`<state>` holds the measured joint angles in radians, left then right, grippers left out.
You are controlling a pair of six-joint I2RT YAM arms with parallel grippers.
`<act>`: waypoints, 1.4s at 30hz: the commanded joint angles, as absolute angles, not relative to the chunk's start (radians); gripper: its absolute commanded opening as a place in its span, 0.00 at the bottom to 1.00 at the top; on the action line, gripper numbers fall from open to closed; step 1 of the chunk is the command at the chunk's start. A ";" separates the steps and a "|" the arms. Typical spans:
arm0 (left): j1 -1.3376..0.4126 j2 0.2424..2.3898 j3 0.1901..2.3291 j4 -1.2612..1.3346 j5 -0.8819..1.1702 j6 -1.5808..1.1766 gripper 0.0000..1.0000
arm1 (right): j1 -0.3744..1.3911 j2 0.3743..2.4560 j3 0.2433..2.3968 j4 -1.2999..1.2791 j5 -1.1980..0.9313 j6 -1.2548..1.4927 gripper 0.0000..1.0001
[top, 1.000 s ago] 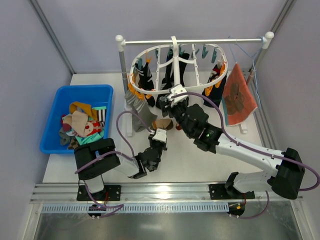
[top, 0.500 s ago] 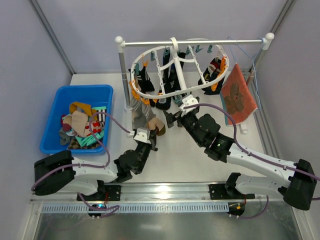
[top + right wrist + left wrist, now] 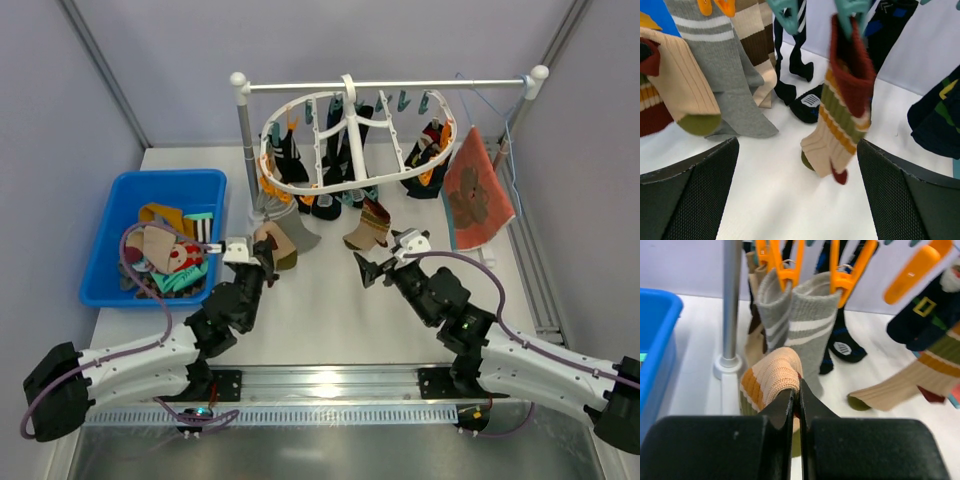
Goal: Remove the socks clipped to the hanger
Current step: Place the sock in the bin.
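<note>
The white oval hanger [image 3: 300, 190] hangs from the rail with several socks clipped to it. My left gripper [image 3: 258, 252] [image 3: 795, 390] is shut on the cuff of a beige ribbed sock [image 3: 277, 243] [image 3: 772, 374] with orange stripes, held low and left of the hanger. No clip shows on that sock. My right gripper [image 3: 386, 256] [image 3: 797, 145] stands open and empty below the hanger's front. Just ahead of it a beige, olive and orange striped sock [image 3: 371, 225] [image 3: 840, 120] hangs from a teal clip [image 3: 847, 10]. Two grey striped socks [image 3: 802, 325] hang from orange clips.
A blue bin [image 3: 110, 195] holding several socks sits at the left. The white rail stand [image 3: 390, 83] carries the hanger, and its left pole [image 3: 731, 300] rises close to my left gripper. An orange-red flower-print cloth [image 3: 478, 190] hangs at the right.
My left gripper has drawn back leftward, still gripping the beige sock. My right gripper has opened and pulled back from the hanger, leaving the striped sock hanging. The hanger has swung.
</note>
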<state>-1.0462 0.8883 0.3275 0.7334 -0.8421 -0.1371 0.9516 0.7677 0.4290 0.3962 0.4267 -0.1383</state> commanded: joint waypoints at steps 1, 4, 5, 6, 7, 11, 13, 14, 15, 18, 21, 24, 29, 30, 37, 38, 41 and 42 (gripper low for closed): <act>-0.950 0.853 0.379 0.603 -0.770 -0.207 0.00 | 0.950 0.690 0.394 0.459 0.472 -0.127 1.00; -0.866 0.871 0.428 0.557 -0.744 -0.218 0.00 | 0.950 0.625 0.361 0.439 0.503 -0.126 1.00; -0.836 0.882 0.443 0.530 -0.727 -0.228 0.00 | 0.948 0.611 0.338 0.445 0.521 -0.124 0.99; -0.803 0.905 0.480 0.516 -0.682 -0.253 0.00 | 0.948 0.583 0.325 0.454 0.525 -0.123 1.00; -0.732 0.920 0.497 0.497 -0.657 -0.265 0.00 | 0.946 0.571 0.299 0.463 0.528 -0.121 1.00; -0.546 1.014 0.609 0.454 -0.531 -0.342 0.00 | 0.945 0.523 0.268 0.477 0.545 -0.121 1.00; -0.497 1.068 0.676 0.440 -0.569 -0.339 0.00 | 0.945 0.511 0.262 0.479 0.541 -0.121 1.00; -0.483 1.084 0.692 0.442 -0.583 -0.337 0.00 | 0.945 0.512 0.261 0.480 0.541 -0.121 1.00; -0.451 1.103 0.721 0.442 -0.591 -0.337 0.00 | 0.943 0.514 0.258 0.485 0.545 -0.121 1.00; -0.379 1.134 0.755 0.445 -0.560 -0.388 0.00 | 0.943 0.525 0.256 0.494 0.551 -0.123 1.00; -0.237 1.207 0.802 0.437 -0.509 -0.462 0.00 | 0.940 0.541 0.258 0.499 0.551 -0.127 1.00; -0.209 1.253 0.789 0.477 -0.563 -0.468 0.00 | 0.939 0.557 0.259 0.505 0.552 -0.127 1.00; -0.196 1.240 0.742 0.540 -0.641 -0.474 0.00 | 0.937 0.581 0.265 0.511 0.554 -0.130 1.00; -0.195 1.220 0.733 0.538 -0.661 -0.463 0.00 | 0.937 0.586 0.267 0.511 0.554 -0.130 1.00; -0.167 1.195 0.681 0.546 -0.670 -0.477 0.00 | 0.937 0.592 0.268 0.508 0.542 -0.126 1.00; -0.164 1.203 0.684 0.546 -0.666 -0.479 0.00 | 0.937 0.592 0.268 0.506 0.540 -0.123 1.00; -0.161 1.247 0.707 0.528 -0.670 -0.483 0.03 | 0.937 0.592 0.268 0.505 0.538 -0.123 1.00; -0.160 1.258 0.710 0.525 -0.670 -0.485 0.11 | 0.936 0.591 0.268 0.503 0.540 -0.123 0.99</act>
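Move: The blue bin's middle lies some 15 cm ahead of the left hand, about 37 cm to its left and roughly 18 cm below; that hand already holds the striped sock. The grey socks hang about 12 cm ahead and 4 cm to its right, near hand height, and the foot of the stand's left post is some 25 cm ahead and 5 cm left. From the right hand, the bin is about 64 cm left and 15 cm ahead. The striped sock, still pinched in the shut left fingers, is carried about 20 cm left and 15 cm forward, away from the hanging grey socks to over the bin. The left hand rises some 5 cm on the way, then sinks almost as much, turning nearly 40 degrees counter-clockwise. The empty right hand, fingers wide open, eases about 4 cm right and slightly down. ##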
